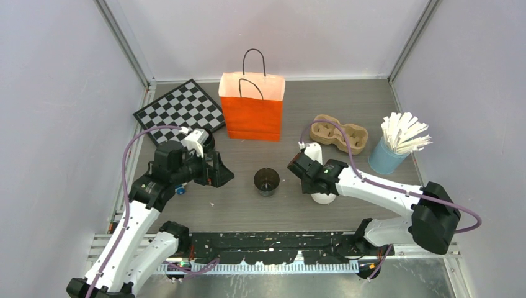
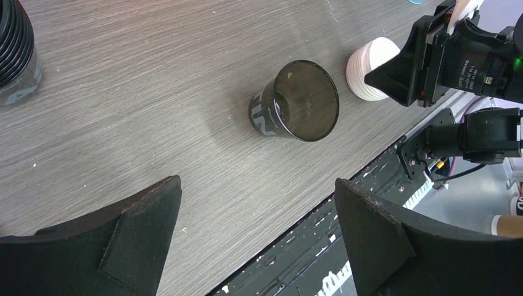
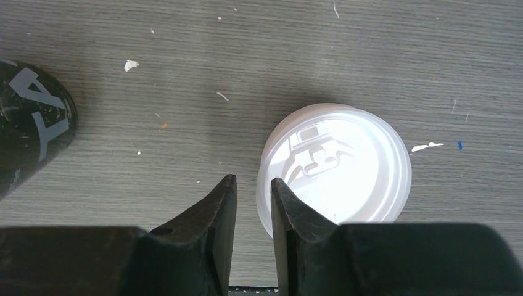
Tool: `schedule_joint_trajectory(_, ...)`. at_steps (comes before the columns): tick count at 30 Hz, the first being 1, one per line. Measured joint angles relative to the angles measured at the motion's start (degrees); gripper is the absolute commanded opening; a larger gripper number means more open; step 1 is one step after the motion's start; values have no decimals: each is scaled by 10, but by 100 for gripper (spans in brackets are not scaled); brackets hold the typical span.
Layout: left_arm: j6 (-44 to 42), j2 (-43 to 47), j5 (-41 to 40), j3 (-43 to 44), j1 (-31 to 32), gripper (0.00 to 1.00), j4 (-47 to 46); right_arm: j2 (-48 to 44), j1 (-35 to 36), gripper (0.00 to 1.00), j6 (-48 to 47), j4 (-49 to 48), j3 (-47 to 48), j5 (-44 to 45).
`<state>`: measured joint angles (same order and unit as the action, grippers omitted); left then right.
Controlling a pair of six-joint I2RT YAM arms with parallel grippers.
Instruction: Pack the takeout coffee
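A stack of white lids shows from above as a round white sip lid on the table. My right gripper [image 3: 253,179] hovers at its left rim, jaws open a narrow gap. One fingertip [image 3: 277,188] overlaps the lid and the other stands beside it, with the rim between them. In the top view the white lid [image 1: 322,197] peeks out under that gripper. The orange paper bag [image 1: 252,108] stands open at the back. My left gripper [image 2: 256,180] is wide open and empty over the table.
A black lidless cup [image 1: 267,182] stands between the two grippers. A cardboard cup carrier [image 1: 339,133] and a blue cup of white stirrers [image 1: 387,155] sit at back right. A chessboard [image 1: 180,112] lies at back left. A ribbed black stack [image 2: 15,49] is by the left arm.
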<state>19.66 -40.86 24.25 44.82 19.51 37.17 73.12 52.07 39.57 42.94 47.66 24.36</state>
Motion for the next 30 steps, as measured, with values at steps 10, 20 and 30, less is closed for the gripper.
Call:
schedule_joint_trajectory(10,0,0,0,0,0,96,0,26,8,27,0,4,8,26)
schedule_joint_trajectory(20,0,0,0,0,0,99,2,45,14,9,4,13,13,44)
schedule_joint_trajectory(30,-2,-7,1,2,0,100,16,15,21,7,11,46,38,61)
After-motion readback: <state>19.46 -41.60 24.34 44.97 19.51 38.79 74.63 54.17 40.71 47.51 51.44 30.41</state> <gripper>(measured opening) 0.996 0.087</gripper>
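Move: The top lid of the white stack has its middle about 4 cm to the right of the right gripper, level with it front to back and some 2 cm lower; the lid's left rim is right by the partly open fingertips. The lone dark cup stands about 15 cm to this gripper's left and 2 cm ahead, and the cup carrier about 20 cm ahead and 9 cm right. From the left gripper, the lid is roughly 31 cm right, level front to back, 16 cm below. Ease the right gripper down about 1 cm at the left rim of the top lid, drifting half a centimetre right and rolling some 5 degrees so its left side dips. Close the partly open fingers to pinch the rim, then raise the gripper about 2 cm from its lowest point, keeping the pinch. ##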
